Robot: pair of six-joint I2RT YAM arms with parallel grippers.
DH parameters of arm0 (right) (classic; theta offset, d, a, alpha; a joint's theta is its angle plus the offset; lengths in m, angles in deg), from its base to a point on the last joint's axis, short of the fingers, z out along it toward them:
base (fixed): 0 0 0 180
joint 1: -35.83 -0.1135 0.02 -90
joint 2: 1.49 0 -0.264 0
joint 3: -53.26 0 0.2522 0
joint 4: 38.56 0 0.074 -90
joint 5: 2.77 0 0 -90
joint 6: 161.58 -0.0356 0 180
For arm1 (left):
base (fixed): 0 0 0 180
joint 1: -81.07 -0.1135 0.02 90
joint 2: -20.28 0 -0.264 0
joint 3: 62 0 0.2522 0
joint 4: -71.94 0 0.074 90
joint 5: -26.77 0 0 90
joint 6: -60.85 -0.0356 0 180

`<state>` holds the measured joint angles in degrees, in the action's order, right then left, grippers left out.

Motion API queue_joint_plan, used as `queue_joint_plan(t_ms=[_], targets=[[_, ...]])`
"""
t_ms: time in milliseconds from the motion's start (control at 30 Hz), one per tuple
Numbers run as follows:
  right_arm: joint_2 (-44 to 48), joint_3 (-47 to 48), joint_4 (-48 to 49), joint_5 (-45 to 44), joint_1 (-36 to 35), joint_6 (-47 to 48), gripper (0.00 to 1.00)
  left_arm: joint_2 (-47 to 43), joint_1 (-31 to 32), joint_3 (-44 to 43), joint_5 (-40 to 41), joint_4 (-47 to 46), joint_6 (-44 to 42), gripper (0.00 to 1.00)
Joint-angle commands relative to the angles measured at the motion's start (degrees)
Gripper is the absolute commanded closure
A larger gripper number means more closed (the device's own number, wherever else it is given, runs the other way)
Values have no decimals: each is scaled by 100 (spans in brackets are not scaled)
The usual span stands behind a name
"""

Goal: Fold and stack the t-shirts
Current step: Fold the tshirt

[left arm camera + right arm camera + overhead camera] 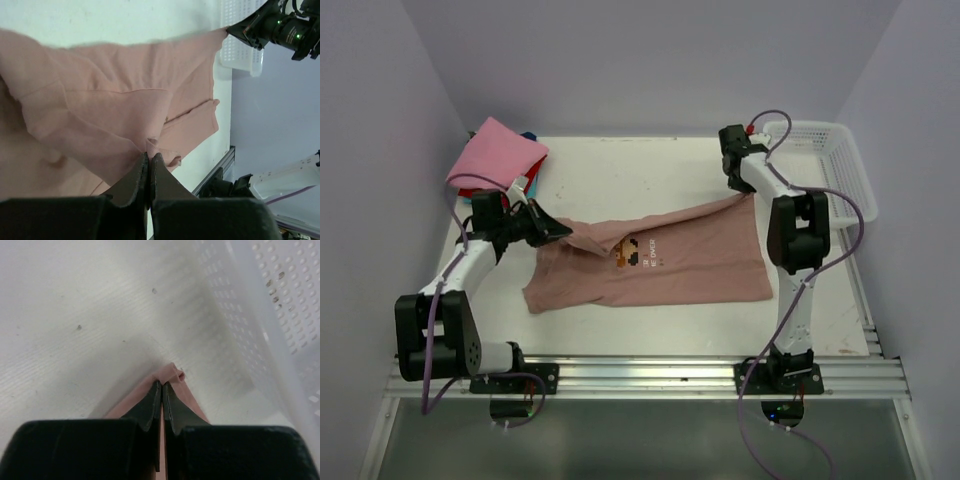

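A dusty-pink t-shirt (pixel 690 260) with a small pixel figure on its chest lies spread across the middle of the table. My left gripper (pixel 563 233) is shut on its left edge; in the left wrist view the cloth (pixel 115 110) bunches between the closed tips (pixel 150 154). My right gripper (pixel 752 193) is shut on the shirt's far right corner, and the right wrist view shows a pinch of pink cloth (pixel 171 374) poking out past the fingertips. Folded t-shirts (pixel 495 155), bright pink on top with red and blue beneath, sit stacked at the back left.
A white lattice basket (pixel 825 165) stands at the back right, close beside my right gripper; its wall (pixel 270 315) fills the right wrist view's right side. Grey walls close in the table on three sides. An aluminium rail (pixel 640 375) runs along the near edge.
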<state>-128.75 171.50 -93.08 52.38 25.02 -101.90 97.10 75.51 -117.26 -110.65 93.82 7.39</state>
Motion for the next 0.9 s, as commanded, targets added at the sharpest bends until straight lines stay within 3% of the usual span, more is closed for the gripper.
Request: queue_joint_plan(t_ms=[0, 333, 867], targets=[[808, -7, 287, -277, 61, 194, 100, 114, -68, -605, -39, 5, -76, 100], [1827, -1165, 305, 4, 53, 106, 100, 79, -85, -553, -31, 146, -94, 100], [2284, -2309, 234, 260, -79, -158, 100, -26, -103, -430, -31, 409, -217, 100]])
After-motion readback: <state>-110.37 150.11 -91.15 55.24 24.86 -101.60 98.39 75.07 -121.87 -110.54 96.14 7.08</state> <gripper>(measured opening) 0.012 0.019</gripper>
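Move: The right hand has the shirt's far right edge pinched, some 4 cm over the table. The near right corner it is being folded towards lies about 28 cm back, 2 cm right and 4 cm below; the basket is roughly 5 cm ahead and 20 cm right, the print 15 cm back and 31 cm left. The left hand grips gathered cloth, about 10 cm up; the near sleeve lies about 11 cm back and 8 cm left, the print 2 cm ahead and 20 cm right. Up first, by about 7 cm, then back and down again in an arc, the right hand carries its pinched edge some 8 cm back towards the shirt's near side, ending slightly higher than it began. The left hand keeps its grip, rising and reaching forward nearly 4 cm in all, then easing partway down and back. Both grippers stay shut. ##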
